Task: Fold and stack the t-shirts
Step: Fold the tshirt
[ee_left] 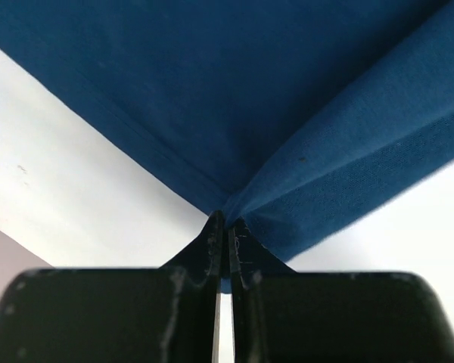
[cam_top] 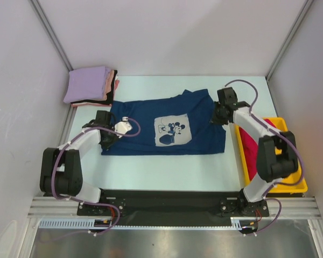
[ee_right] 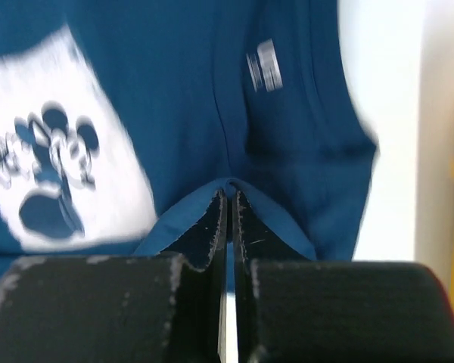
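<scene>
A navy blue t-shirt (cam_top: 167, 129) lies spread on the table, its white cartoon-mouse print (cam_top: 172, 130) facing up. My left gripper (cam_top: 110, 131) is at the shirt's left edge. In the left wrist view it (ee_left: 225, 221) is shut on a pinched fold of navy cloth (ee_left: 250, 91). At the shirt's right edge, my right gripper (cam_top: 216, 115) is also shut on a raised fold (ee_right: 228, 193), with the print (ee_right: 53, 166) to its left. Folded t-shirts are stacked at the back left, lavender (cam_top: 88, 83) on top, with pink (cam_top: 114, 79) and darker ones beneath.
A yellow plastic tray (cam_top: 290, 185) stands at the table's right edge beside the right arm, with a crimson t-shirt (cam_top: 255, 148) lying in it. White walls with metal posts close in the table on three sides.
</scene>
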Controlling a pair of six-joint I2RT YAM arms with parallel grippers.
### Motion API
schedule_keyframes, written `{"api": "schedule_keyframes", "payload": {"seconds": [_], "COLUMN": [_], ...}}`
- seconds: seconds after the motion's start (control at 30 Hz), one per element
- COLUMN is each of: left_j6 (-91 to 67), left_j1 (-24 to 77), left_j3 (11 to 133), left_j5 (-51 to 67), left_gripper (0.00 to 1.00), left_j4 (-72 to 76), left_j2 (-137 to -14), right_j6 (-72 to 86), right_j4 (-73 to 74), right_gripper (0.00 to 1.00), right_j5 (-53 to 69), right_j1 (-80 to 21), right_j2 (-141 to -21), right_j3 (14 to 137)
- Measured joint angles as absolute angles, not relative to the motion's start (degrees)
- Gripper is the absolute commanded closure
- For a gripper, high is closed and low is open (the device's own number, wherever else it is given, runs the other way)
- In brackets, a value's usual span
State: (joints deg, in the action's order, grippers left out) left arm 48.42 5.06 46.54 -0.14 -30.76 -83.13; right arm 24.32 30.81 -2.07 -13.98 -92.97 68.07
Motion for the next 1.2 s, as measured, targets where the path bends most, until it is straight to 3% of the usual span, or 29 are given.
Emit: {"api": "schedule_keyframes", "payload": {"seconds": [0.23, 0.93, 1.0, 1.07, 1.13, 1.17, 1.2], "left_j6": [45.3, 42.0, 41.8, 41.8, 41.7, 41.5, 41.5], "left_j1": [4.7, 4.3, 4.2, 4.2, 4.1, 4.1, 4.0], "left_j3": [52.1, 59.4, 60.3, 60.8, 60.9, 61.1, 61.4], "left_j5": [-1.4, -4.3, -4.4, -4.4, -4.6, -5.0, -5.4], "left_gripper": [0.92, 0.88, 0.83, 0.68, 0.57, 0.45, 0.41], "left_j4": [-27.0, -25.5, -25.4, -25.3, -25.3, -25.4, -25.4], "left_j2": [-88.1, -97.2, -97.8, -98.2, -98.7, -99.0, -99.3], "right_j6": [17.9, 13.7, 13.6, 13.4, 13.1, 13.1, 12.6], "right_j4": [28.7, 29.5, 29.5, 29.6, 29.9, 30.2, 30.7], "right_gripper": [1.00, 1.00, 1.00, 0.87, 0.62, 0.59, 0.55], "right_j5": [-2.1, -2.9, -3.2, -3.2, -3.3, -3.3, -3.7], "right_j1": [-13.2, -12.5, -12.5, -12.5, -12.5, -12.5, -12.5], "right_j2": [-106.0, -115.9, -116.9, -117.8, -118.6, -118.8, -119.1], "right_j3": [80.3, 92.2, 93.2, 94.4, 95.8, 96.4, 97.3]}}
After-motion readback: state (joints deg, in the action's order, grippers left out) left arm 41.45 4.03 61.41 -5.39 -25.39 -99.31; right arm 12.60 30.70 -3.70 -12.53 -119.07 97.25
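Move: Both hands already pinch the t-shirt, the left close to its near left corner and the right on its right end. The left's laying spot on the shirt is about 9 cm ahead and 1 left, some 2 below; the print sits roughly 10 ahead, 35 right. For the right, the far shoulder is about 14 cm ahead and 4 left, some 7 below; the print is some 22 left, 2 back; the yellow bin 28 right, 13 back. Still pinching the cloth, both hands draw the shirt forward over itself: the left about 8 cm up the left end, turning some 10 degrees counter-clockwise, the right about 13 cm towards the far shoulder, sinking slightly. Both slow after a quick start, then their fingers open roughly halfway or a little less at the end to let the cloth go. ##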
